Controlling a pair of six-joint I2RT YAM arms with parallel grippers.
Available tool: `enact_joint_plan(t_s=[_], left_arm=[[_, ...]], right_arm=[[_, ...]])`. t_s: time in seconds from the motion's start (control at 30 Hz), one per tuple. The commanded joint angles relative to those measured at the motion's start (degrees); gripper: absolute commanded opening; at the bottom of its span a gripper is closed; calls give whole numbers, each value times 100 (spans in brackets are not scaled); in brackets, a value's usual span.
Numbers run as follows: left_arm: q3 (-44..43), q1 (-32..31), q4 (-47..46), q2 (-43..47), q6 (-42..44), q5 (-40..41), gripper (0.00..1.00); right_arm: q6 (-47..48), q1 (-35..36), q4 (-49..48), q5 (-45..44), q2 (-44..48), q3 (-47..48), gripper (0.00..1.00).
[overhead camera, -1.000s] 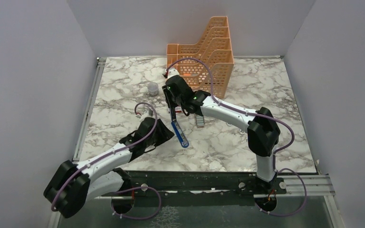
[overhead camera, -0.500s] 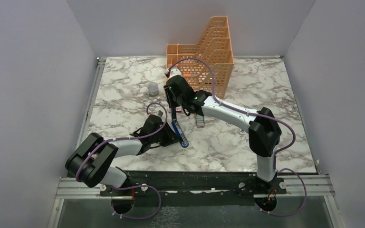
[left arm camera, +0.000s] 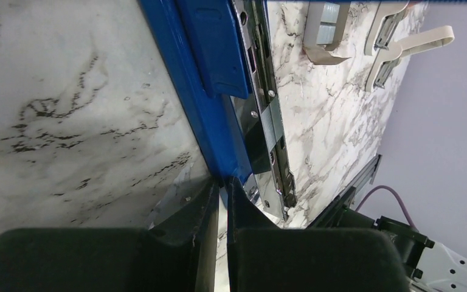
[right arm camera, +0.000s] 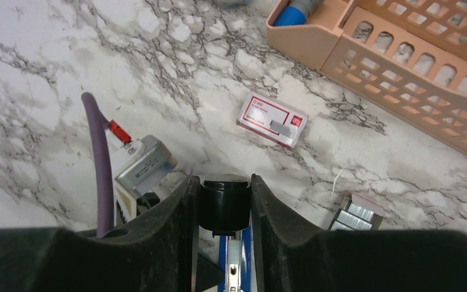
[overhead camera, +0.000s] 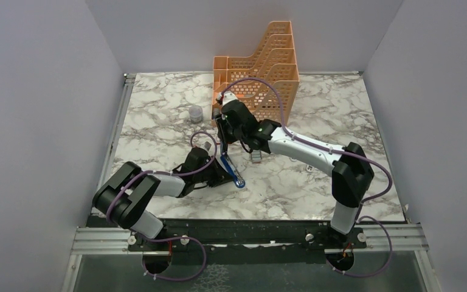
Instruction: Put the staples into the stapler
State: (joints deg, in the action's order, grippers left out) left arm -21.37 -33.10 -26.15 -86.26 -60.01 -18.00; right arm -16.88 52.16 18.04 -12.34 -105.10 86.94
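The blue stapler [overhead camera: 235, 173] lies opened on the marble, its metal channel [left arm camera: 266, 115] exposed. My left gripper [left arm camera: 222, 181] is shut on the thin blue edge of its base [left arm camera: 200, 73], low at the table. My right gripper [right arm camera: 224, 180] is shut on the stapler's black end [right arm camera: 224, 207], holding that arm up above the base. In the top view the right gripper [overhead camera: 224, 141] sits just behind the left gripper [overhead camera: 217, 174]. The dark tray of staples [right arm camera: 352, 216] rests to the right of the stapler, and its red-and-white box [right arm camera: 272, 120] lies farther back.
An orange perforated file organiser [overhead camera: 261, 73] stands at the back, close behind my right wrist, with a blue object [right arm camera: 295, 12] in its low front pocket. A small grey cup [overhead camera: 195, 114] sits at the back left. Pale clip-like pieces [left arm camera: 395, 42] lie beyond the staple tray.
My left arm has swung in to the stapler's base and its jaws have closed on the blue edge. My right gripper, still holding the black end, has shifted slightly right.
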Motion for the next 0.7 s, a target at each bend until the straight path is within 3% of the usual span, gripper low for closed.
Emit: enact_joint_plan(t_s=[0.0, 0.37, 0.67], left_arm=[[116, 39, 506, -463, 61, 348, 8], [80, 127, 506, -664, 7, 389, 9], [38, 203, 506, -708, 49, 368, 9]], right_arm=[[-160, 152, 215, 454, 495, -349, 23], [-443, 277, 341, 358, 1447, -1146, 22], [-580, 359, 54, 460, 1638, -1985, 22]])
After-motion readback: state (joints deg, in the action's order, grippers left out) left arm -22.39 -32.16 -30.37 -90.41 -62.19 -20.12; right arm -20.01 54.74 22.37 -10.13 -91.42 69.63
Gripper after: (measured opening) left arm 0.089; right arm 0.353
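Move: Right under the right hand, some 14 cm down, is the hinge end of the open stapler, whose raised lid it already holds by the black free end; the middle of the base, where the lid is headed, lies about 7 cm back, 4 cm right and 15 cm below. The red staple box is roughly 5 cm ahead and 14 cm below, the staple tray 13 cm right, 15 cm below. From the left hand, already at the base, its middle is about 3 cm ahead, level. Swinging the stapler's lid over its hinge, the right hand keeps its hold on the black end and travels about 9 cm back and to the right, level at first, then sinking some 3 cm towards the base, tipping only slightly as the lid pivots in its fingers. The left hand keeps its nearly shut fingertips against the left side of the base near its near end, easing about 1 cm forward and right. ##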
